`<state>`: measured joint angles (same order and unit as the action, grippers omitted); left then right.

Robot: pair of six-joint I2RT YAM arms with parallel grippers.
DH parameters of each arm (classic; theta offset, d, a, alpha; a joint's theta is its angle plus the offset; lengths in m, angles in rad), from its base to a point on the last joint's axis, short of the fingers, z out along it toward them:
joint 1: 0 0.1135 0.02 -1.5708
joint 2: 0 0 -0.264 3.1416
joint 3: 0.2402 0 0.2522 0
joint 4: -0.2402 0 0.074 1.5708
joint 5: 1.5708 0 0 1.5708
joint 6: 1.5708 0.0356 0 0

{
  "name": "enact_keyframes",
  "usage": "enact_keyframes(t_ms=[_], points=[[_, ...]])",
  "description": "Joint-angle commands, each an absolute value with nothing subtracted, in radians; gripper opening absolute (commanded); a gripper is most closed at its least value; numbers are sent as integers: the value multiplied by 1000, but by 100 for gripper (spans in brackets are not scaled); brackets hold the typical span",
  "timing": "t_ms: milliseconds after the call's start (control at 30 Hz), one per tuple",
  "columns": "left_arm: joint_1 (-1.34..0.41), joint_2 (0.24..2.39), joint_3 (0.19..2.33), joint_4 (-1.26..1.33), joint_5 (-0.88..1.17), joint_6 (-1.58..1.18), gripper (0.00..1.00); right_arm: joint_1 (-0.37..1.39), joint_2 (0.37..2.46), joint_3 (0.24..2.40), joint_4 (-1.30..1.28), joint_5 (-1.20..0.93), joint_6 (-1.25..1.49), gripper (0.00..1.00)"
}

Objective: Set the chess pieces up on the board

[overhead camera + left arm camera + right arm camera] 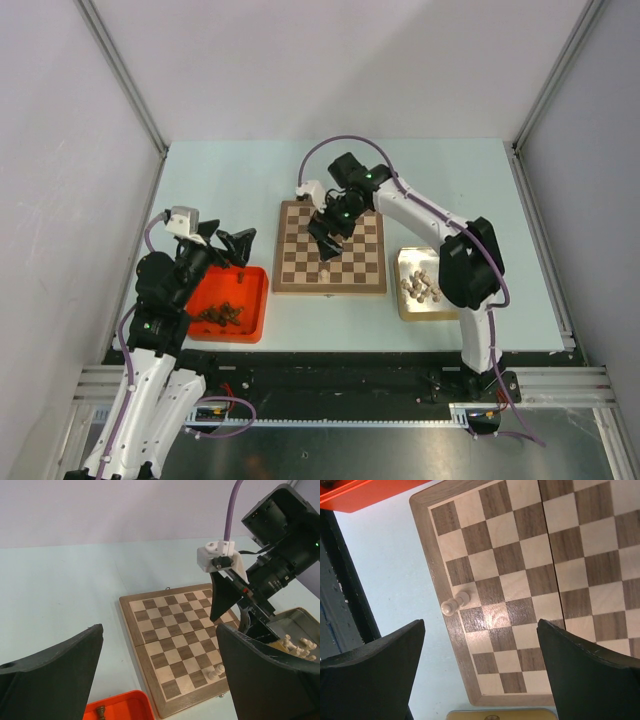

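The board lies mid-table. One pale chess piece appears to stand on a light square in the board's near edge row, also seen as a pale piece and a pale piece. My right gripper hovers open above that part of the board, empty, with the piece just inside the line of its left finger. My left gripper is open and empty, raised over the red tray's far edge, left of the board. The right gripper hangs over the board.
The red tray holds several dark pieces, one dark piece showing. A gold tin right of the board holds several pale pieces. The right arm arches over the board's far right corner.
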<state>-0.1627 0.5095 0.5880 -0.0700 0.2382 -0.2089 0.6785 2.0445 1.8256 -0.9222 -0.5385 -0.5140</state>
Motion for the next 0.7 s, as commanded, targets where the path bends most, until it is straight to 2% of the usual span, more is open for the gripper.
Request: enact_keyframes(t_ms=[0, 233, 500, 667], points=[[-155, 505, 617, -54, 226, -189, 100, 666, 1983, 1842, -923, -588, -489, 100], [-153, 521, 618, -55, 242, -192, 100, 566, 1850, 1720, -844, -563, -502, 100], [-152, 578, 632, -55, 310, -206, 100, 335, 1514, 1421, -686, -590, -486, 100], [-153, 610, 650, -52, 336, -231, 100, 106, 1391, 1286, -594, -846, -382, 100]])
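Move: The light pieces lying in the metal tray are about 25 cm to the right hand's right, 8 cm back and 9 cm lower. The piece just stood on the board is some 4 cm back, 1 cm left and 6 cm below; the board's middle lies about 3 cm ahead, 1 cm right and 8 cm down. From the left hand, the lone dark piece in the red tray is roughly 1 cm ahead, 4 cm left and 24 cm below. Touching nothing and already wide open, the right hand leaves the piece on the board, drifting slowly at first, then sweeping about 17 cm right towards the metal tray's side while rising some 10 cm. It turns about 25 degrees clockwise on the way, fingers staying open. Late on, the open left hand starts to sink, about 2 cm, easing slightly forward and right. ##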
